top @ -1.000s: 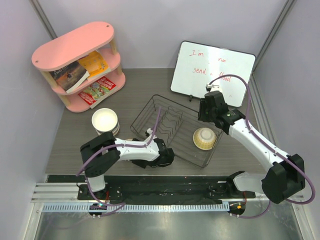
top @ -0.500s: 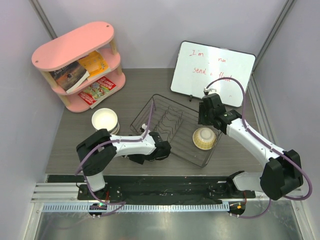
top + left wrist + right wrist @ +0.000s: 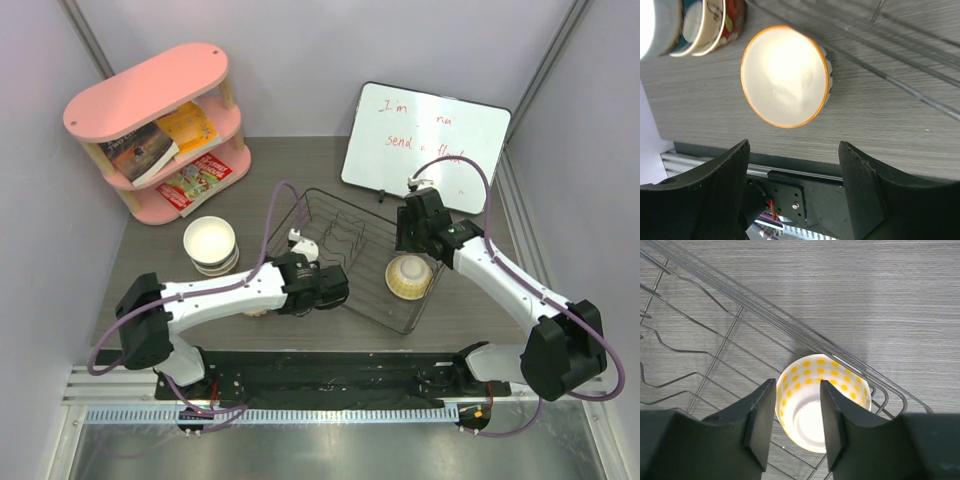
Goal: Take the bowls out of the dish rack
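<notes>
An upside-down yellow patterned bowl lies in the right corner of the black wire dish rack. My right gripper hangs open just above this bowl, which shows below the gap between its fingers. A white ribbed bowl with an orange rim stands on the table left of the rack; my left arm hides most of it in the top view. My left gripper is open and empty, back from that bowl and near the rack's front left side. Several more bowls stand stacked further left.
A pink shelf with books stands at the back left. A whiteboard leans behind the rack. The black mounting rail runs along the table's near edge. The stack of bowls sits close beside the ribbed bowl.
My left arm has risen, its elbow swinging left and its gripper drifting away from the ribbed bowl toward the rack. The right gripper's jaws have widened slightly over the yellow bowl.
</notes>
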You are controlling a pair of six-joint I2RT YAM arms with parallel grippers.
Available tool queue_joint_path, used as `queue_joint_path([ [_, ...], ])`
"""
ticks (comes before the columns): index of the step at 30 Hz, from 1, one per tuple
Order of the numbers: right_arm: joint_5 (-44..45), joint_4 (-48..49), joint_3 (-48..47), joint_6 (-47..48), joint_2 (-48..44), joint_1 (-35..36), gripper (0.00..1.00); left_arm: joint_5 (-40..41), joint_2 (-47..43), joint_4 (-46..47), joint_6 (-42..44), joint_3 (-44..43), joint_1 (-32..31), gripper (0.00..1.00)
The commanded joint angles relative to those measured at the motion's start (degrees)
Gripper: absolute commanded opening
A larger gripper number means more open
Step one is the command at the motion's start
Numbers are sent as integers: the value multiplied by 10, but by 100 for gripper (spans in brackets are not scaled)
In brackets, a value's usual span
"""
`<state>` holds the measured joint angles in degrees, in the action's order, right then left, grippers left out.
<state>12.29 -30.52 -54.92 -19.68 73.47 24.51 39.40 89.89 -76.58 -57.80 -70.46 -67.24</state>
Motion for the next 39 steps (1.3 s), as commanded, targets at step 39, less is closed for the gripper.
queue_joint_path([
  [39,163,-91,50,-134,-240,-4,68,-666,353,498,248,-328,187,75],
])
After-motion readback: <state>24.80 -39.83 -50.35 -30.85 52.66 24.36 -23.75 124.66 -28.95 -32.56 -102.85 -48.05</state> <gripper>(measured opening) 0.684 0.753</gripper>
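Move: The yellow-dotted bowl, the last one in the dish rack, lies about 30 cm to the left hand's right, 8 cm farther out and 8 cm lower. The rack's middle is some 19 cm to that hand's right, 11 cm ahead and 8 cm below. The cream bowl just set down sits about 5 cm to its left, 3 cm ahead and 9 cm below. From the right hand, the dotted bowl lies about 6 cm back, 1 cm right and 9 cm below. Rightward in a quick arc, the empty left hand leaves the cream bowl, rising about 6 cm and then sinking into the rack beside the yellow-dotted bowl, nearly 30 cm right and 13 cm forward, its open fingers swinging from forward-left to point right and down. The right hand opens wider and makes room, drawing up, right and back about 5 cm each way. ##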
